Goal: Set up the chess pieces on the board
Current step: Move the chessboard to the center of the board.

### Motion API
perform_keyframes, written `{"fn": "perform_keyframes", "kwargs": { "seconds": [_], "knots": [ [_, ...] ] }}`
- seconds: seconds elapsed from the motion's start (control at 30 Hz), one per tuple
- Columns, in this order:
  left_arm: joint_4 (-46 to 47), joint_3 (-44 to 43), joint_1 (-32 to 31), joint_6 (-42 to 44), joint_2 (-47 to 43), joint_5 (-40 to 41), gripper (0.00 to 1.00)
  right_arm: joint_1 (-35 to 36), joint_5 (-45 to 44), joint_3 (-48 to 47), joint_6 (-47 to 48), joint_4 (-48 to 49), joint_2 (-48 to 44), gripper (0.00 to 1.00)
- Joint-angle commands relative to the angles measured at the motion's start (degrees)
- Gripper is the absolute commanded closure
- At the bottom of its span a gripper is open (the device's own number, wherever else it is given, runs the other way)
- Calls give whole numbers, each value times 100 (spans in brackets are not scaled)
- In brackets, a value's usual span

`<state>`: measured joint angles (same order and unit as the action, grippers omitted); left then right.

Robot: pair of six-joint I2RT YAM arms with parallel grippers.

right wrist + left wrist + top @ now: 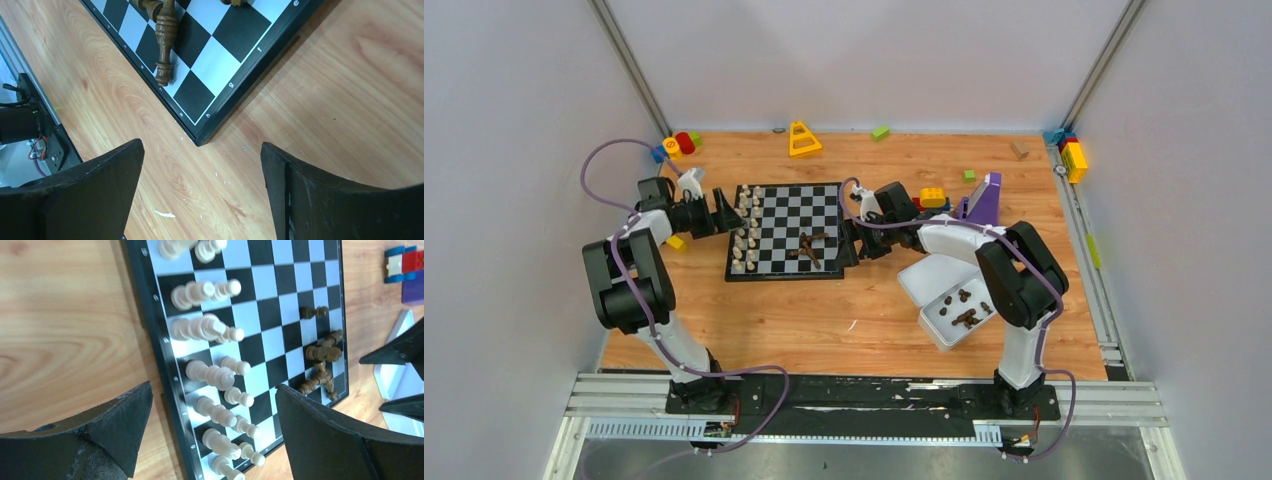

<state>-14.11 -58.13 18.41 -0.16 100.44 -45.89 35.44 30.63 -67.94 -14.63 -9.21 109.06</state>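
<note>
The board (796, 215) lies mid-table with its black rim (161, 342) close below my left wrist. Cream chess pieces (746, 232) stand in two rows along its left side, clear in the left wrist view (215, 375). Several dark brown pieces (809, 248) lie toppled near the right edge (320, 357); one lies by the rim (165, 42). More dark pieces (964, 310) sit in the white tray. My left gripper (722, 212) hovers open over the cream rows (214, 387). Open and holding nothing, my right gripper (850, 248) hangs over bare wood at the board's near right corner (201, 145).
A white tray (936, 336) and its lid (918, 276) lie right of the board. Toy blocks are scattered at the back: a yellow triangle (804, 140), a green block (880, 132), a yellow brick (933, 197), a purple piece (984, 200), and a coloured cluster (679, 145).
</note>
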Motion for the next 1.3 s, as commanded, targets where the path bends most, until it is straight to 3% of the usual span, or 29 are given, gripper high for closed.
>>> {"fn": "perform_keyframes", "kwargs": {
  "seconds": [0.0,0.33,0.53,0.77,1.0,1.27],
  "knots": [
    [-18,-547,28,106,-388,373,0,7,-97,-68,405,66,-400,12],
    [-188,-1467,-224,79,-207,1087,2,-22,-285,-540,758,-8,-202,13],
    [462,-1643,-224,-881,96,952,0,-206,-279,-1062,640,-2,155,13],
    [1114,-2574,-216,-2104,1267,772,0,-414,-20,-1545,290,-2,630,13],
    [1885,-3226,-224,-3374,2453,477,0,-440,157,-1601,162,-15,775,13],
    [2468,-3700,-339,-4245,3305,200,1,-525,186,-1322,226,-89,466,14]
  ]
}}
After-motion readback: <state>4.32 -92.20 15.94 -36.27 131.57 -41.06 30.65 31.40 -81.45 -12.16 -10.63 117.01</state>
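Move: The chessboard's middle is about 14 cm right of the left hand, 2 cm back and 4 cm lower; its far left corner lies some 12 cm ahead and 3 cm right. The white pieces stand level with that hand, 5 cm right, and the yellow triangle 26 cm ahead and 18 cm right. From the right hand the chessboard's middle is about 6 cm ahead and 17 cm left; the brown pieces lie 12 cm left, 1 cm ahead. Forward in an arc, the left hand rises about 7 cm off the chessboard's left side, travels out past the far left corner and sinks again some 19 cm farther out, turning about 20 degrees counter-clockwise, fingers wide open. The right hand lifts about 4 cm, shifts roughly 8 cm forward along the board's right side and partly sinks again, gap unchanged. ##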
